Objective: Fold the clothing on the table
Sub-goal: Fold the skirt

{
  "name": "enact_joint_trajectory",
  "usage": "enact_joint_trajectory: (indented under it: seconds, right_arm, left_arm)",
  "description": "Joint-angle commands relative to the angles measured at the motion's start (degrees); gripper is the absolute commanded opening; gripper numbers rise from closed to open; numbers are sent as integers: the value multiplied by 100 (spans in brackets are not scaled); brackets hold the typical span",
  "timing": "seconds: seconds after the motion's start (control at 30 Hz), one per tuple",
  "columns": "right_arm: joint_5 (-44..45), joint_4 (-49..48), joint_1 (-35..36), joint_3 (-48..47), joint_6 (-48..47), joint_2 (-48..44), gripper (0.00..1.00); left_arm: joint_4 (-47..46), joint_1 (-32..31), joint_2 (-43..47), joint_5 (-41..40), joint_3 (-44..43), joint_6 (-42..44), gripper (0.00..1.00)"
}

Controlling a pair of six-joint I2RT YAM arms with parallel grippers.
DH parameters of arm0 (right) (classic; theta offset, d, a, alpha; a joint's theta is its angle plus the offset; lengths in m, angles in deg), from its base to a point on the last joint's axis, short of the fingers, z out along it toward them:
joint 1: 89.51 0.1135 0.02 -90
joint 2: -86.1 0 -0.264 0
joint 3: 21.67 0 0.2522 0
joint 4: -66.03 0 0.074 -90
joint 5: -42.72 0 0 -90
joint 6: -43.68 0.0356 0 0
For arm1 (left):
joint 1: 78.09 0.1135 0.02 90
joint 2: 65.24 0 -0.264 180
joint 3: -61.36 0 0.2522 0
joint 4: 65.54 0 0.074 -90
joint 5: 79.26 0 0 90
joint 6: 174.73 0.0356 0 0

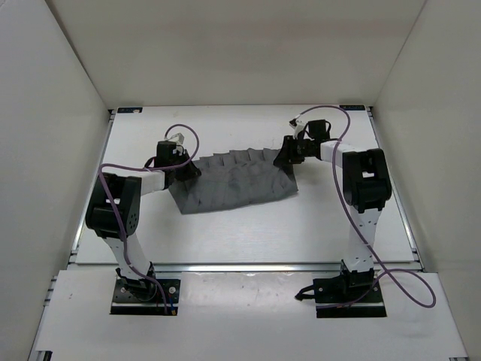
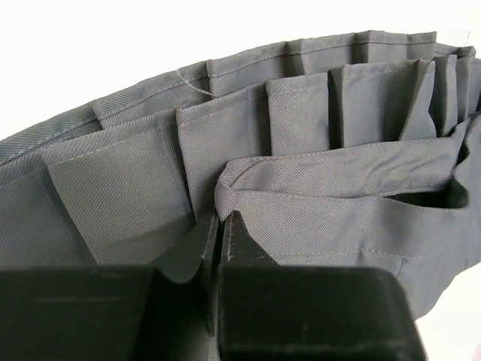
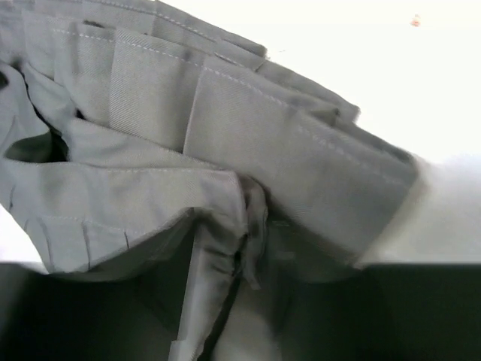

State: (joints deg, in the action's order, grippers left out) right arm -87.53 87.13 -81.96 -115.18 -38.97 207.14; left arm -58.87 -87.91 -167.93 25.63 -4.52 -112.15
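The dark grey pleated clothing (image 1: 233,180) lies spread across the middle of the white table (image 1: 248,233), between my two arms. My left gripper (image 1: 186,171) is at its left end. In the left wrist view this gripper (image 2: 220,226) is shut on a folded edge of the clothing (image 2: 301,113), with only a thin slit between the fingers. My right gripper (image 1: 285,154) is at the upper right corner. In the right wrist view, cloth (image 3: 150,98) bunches between that gripper's (image 3: 244,256) blurred fingers, and the blur hides whether they press on it.
Thin metal rails (image 1: 248,265) edge the table, and white walls rise on three sides. Purple cables (image 1: 184,129) loop above both arms. The arm bases (image 1: 146,295) are bolted at the near edge.
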Motion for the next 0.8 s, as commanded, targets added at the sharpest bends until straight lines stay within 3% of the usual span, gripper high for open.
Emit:
enact_joint_trajectory:
  seconds: [0.0,0.13,0.27,0.53,0.77]
  right_arm:
    - [-193,180,115,-479,-190,218,29]
    - [-142,348,159,-542,-252,106,0]
    - [8,356,124,-43,-199,-701,0]
    - [544,523,185,1276,-463,-3190,0]
    - [202,549,62,2032,-191,-5185,1]
  left_arm:
    - [-152,24,66,171,-62,26,0]
    - [-126,121,275,215,-9,17,0]
    - [49,156,759,268,70,-35,0]
    - [709,60,2831,92,307,70,0]
    - [1438,33,4510,163,500,-27,0]
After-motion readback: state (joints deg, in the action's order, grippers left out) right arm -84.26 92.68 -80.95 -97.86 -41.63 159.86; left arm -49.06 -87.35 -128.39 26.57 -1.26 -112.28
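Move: The left fingers already hold the left end of the skirt's waistband. The right hand, fingers still half open, has the band's right end between its tips, about 1 cm to its left and barely 1 cm below. The middle of the pleated hem lies some 7 cm ahead and 11 cm right of the left hand, about 4 cm ahead and 11 cm left of the right; the near fold's middle lies roughly 11 cm back and 10 cm right of the left hand. The right hand first nudges about 1 cm left and its fingers close, pinching the right end of the waistband, while the left hand keeps its shut grip almost in place on the other end. Both then speed up into a joint lift of some 21 cm, drawing back towards the bases (the left about 6 cm, the right about 11 cm, easing some 3 cm to its own right), with both wrists tilting the fingers up by roughly 25 degrees. ##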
